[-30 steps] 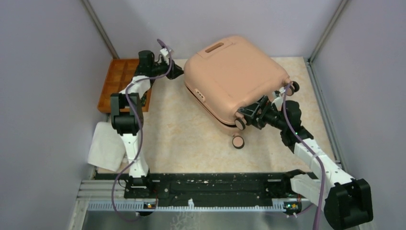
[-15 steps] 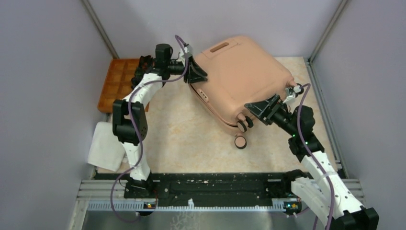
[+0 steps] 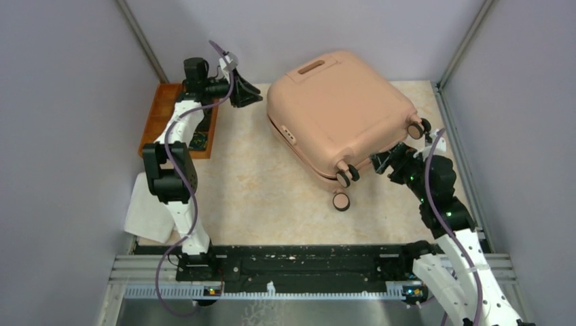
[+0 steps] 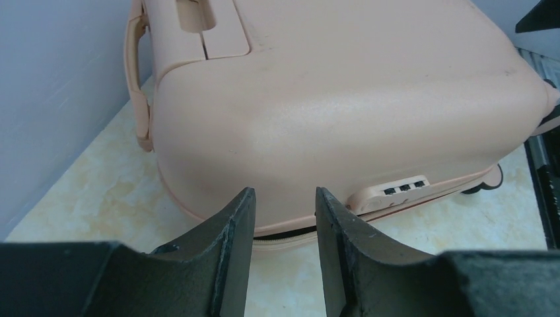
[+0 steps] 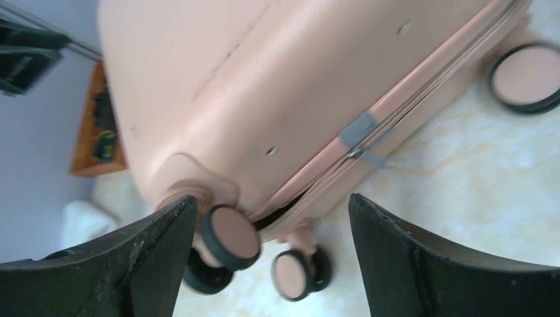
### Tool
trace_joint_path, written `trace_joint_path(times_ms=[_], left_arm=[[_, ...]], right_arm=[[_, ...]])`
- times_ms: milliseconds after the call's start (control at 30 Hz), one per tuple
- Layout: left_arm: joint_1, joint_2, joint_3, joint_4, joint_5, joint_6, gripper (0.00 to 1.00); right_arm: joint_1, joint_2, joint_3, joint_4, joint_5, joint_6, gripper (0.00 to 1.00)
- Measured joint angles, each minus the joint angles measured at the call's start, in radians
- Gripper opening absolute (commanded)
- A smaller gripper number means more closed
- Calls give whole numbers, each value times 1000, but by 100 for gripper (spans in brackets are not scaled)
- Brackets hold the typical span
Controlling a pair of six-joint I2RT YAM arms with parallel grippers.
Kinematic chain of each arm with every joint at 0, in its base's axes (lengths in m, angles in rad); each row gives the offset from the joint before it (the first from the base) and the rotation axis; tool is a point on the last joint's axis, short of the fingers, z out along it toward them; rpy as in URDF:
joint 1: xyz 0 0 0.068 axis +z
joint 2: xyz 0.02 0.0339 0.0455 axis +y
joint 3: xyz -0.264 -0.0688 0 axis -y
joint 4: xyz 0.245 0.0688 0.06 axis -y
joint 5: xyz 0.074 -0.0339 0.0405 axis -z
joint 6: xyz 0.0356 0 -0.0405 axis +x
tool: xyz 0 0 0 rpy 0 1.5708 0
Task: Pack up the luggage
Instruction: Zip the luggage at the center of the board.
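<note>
The peach-pink luggage (image 3: 339,109) lies flat and lid-down-shut on the marble table, handle recess at the far end, with a thin dark gap along its zip seam (image 5: 297,201). My left gripper (image 3: 248,94) hovers left of its far-left corner, apart from it, jaws open with nothing between them; in the left wrist view the left gripper (image 4: 284,211) faces the shell (image 4: 343,99) and its combination lock (image 4: 399,190). My right gripper (image 3: 384,161) stands wide open beside the near-right corner. The right gripper (image 5: 271,198) frames two pink-and-black wheels (image 5: 231,238) without touching them.
A pink-and-black wheel on the luggage's lower shell sticks out in front. An orange compartmented tray (image 3: 166,112) sits at the far left, a white cloth (image 3: 149,210) nearer on the left. Grey walls and metal posts enclose the table.
The left gripper has drawn back leftward off the luggage's far-left corner. The right gripper has slid off the lid near the wheels, back toward the right. The luggage has settled slightly.
</note>
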Motion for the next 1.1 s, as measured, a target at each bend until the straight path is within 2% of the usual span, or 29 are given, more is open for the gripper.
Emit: trace_joint_path(times_ms=[133,267,400,600,700,833,867,1100], left_arm=[[-5,0,6,-98,-56,78,46],[-2,0,6,-171,-138,114,46],[16,0,6,-197,-186,112,46],[26,4,6,-196,-201,89,46],[26,7,6,-196,-206,85,46],[23,16,6,-196,-216,85,46],[23,17,6,-196,-217,84,46],[23,24,6,-195,-218,75,46]], right_arm=[[-1,84,18,13,57,-169,80],[-1,190,2,47,94,-290,65],[-1,262,-31,84,140,-417,69],[-1,467,-31,109,129,-631,74],[-1,495,-31,113,97,-701,72],[-1,496,-37,179,74,-784,53],[-1,496,-43,207,71,-804,51],[-1,507,-155,417,26,-937,53]])
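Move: The zipper pull hangs at the strap on the luggage's seam, about 10 cm ahead of the right hand, 2 cm to its right and 15 cm below. The near upper wheel is some 3 cm ahead, 10 cm left and 10 cm below; the far upper wheel is about 16 cm ahead, 14 cm right and 10 cm below. From the left hand the pull lies some 40 cm right, 14 cm back and 18 cm below. Right hand sinks 13 cm and forward towards the zipper pull, rolling 50 degrees, fingers narrowing; left lowers 5 cm. ##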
